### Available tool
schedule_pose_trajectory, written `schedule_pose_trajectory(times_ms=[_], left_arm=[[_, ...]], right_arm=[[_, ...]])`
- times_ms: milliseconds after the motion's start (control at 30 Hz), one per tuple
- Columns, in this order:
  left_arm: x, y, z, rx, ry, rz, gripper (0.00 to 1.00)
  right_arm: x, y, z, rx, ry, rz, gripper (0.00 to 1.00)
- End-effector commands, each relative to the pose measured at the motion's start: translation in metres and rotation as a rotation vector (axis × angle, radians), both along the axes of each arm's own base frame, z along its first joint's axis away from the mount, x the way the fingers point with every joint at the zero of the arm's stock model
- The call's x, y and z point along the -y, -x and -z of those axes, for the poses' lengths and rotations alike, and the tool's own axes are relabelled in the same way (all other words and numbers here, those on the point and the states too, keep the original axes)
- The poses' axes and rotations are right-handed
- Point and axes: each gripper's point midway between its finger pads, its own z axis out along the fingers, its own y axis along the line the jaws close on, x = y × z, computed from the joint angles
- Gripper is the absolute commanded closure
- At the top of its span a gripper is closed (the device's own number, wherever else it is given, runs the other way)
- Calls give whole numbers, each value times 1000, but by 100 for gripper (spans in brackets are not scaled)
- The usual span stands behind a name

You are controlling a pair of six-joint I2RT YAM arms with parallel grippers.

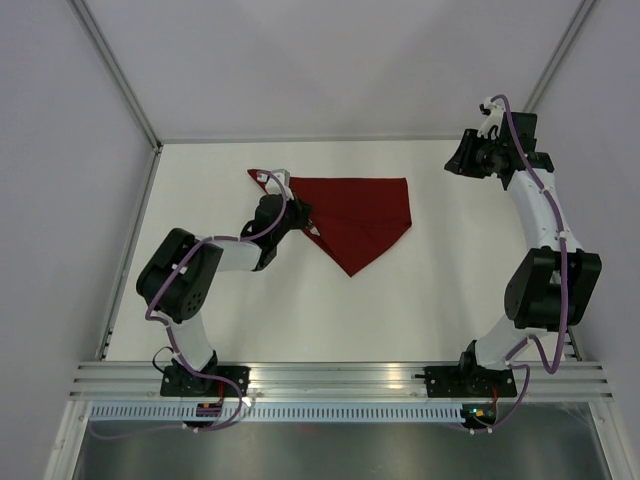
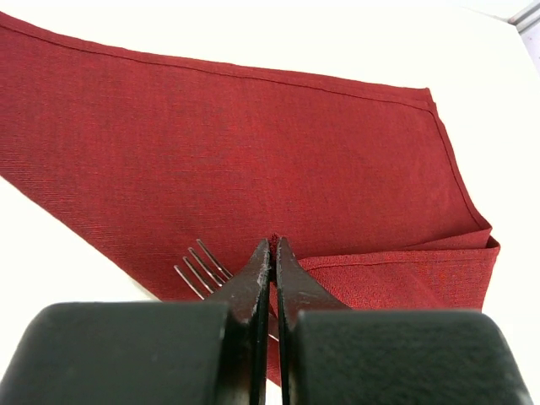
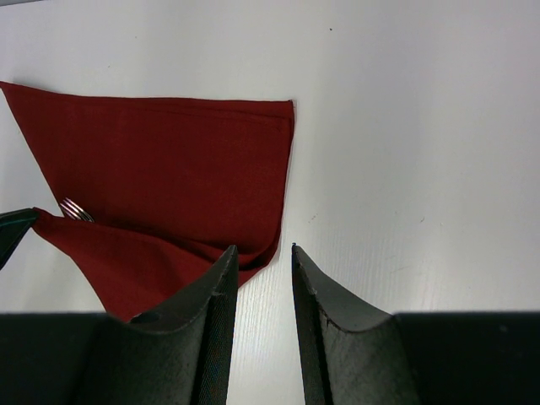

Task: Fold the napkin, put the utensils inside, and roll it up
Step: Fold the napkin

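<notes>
The dark red napkin (image 1: 360,215) lies folded into an uneven four-sided shape in the middle of the table, with a flap turned over along its near-left side (image 2: 405,274). Fork tines (image 2: 201,268) stick out from under that flap, also seen in the right wrist view (image 3: 76,209). Any other utensils are hidden. My left gripper (image 2: 273,243) is shut on the napkin, pinching the flap's edge right beside the tines (image 1: 303,215). My right gripper (image 3: 263,250) is open and empty, held above the table at the back right (image 1: 458,160), off the napkin's (image 3: 169,160) right corner.
The white table (image 1: 450,280) is bounded by a metal rail (image 1: 340,375) at the near edge and grey walls on the other sides. The left arm's elbow (image 1: 180,275) lies low over the table's left part.
</notes>
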Motion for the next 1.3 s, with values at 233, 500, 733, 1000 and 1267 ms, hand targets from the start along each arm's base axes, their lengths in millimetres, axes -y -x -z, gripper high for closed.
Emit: schedule_pose_trajectory(times_ms=[233, 500, 733, 1000, 1267], left_arm=[[-10, -8, 2, -19, 35, -65, 98], [-16, -10, 6, -29, 31, -101, 98], [-25, -12, 13, -61, 25, -149, 98], [-24, -17, 16, -93, 18, -160, 83], [-26, -21, -2, -68, 10, -158, 42]], right_arm=[[-4, -3, 1, -3, 0, -6, 63], [-4, -1, 1, -5, -2, -9, 63], [-5, -2, 1, -5, -1, -11, 63], [-6, -2, 2, -8, 0, -15, 63], [-8, -1, 1, -5, 2, -20, 63]])
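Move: Just to the left of the left hand, which still pinches the napkin's lifted corner, lie the fork's tines, about 3 cm left, 1 cm ahead and 3 cm below. The napkin's far left corner is some 17 cm ahead and 19 cm left; its far right corner is roughly 14 cm ahead and 31 cm right. From the right hand the tines lie around 45 cm left, about level, 16 cm below. Carrying the pinched napkin corner about 2.5 cm left over the fork's tines, the left hand eases along, then sinks about 2.5 cm while the fingers tip slightly down and turn a few degrees counter-clockwise. Low over the cloth, the fingers open from nearly shut to a bit over half and let go of the corner, staying astride it. ##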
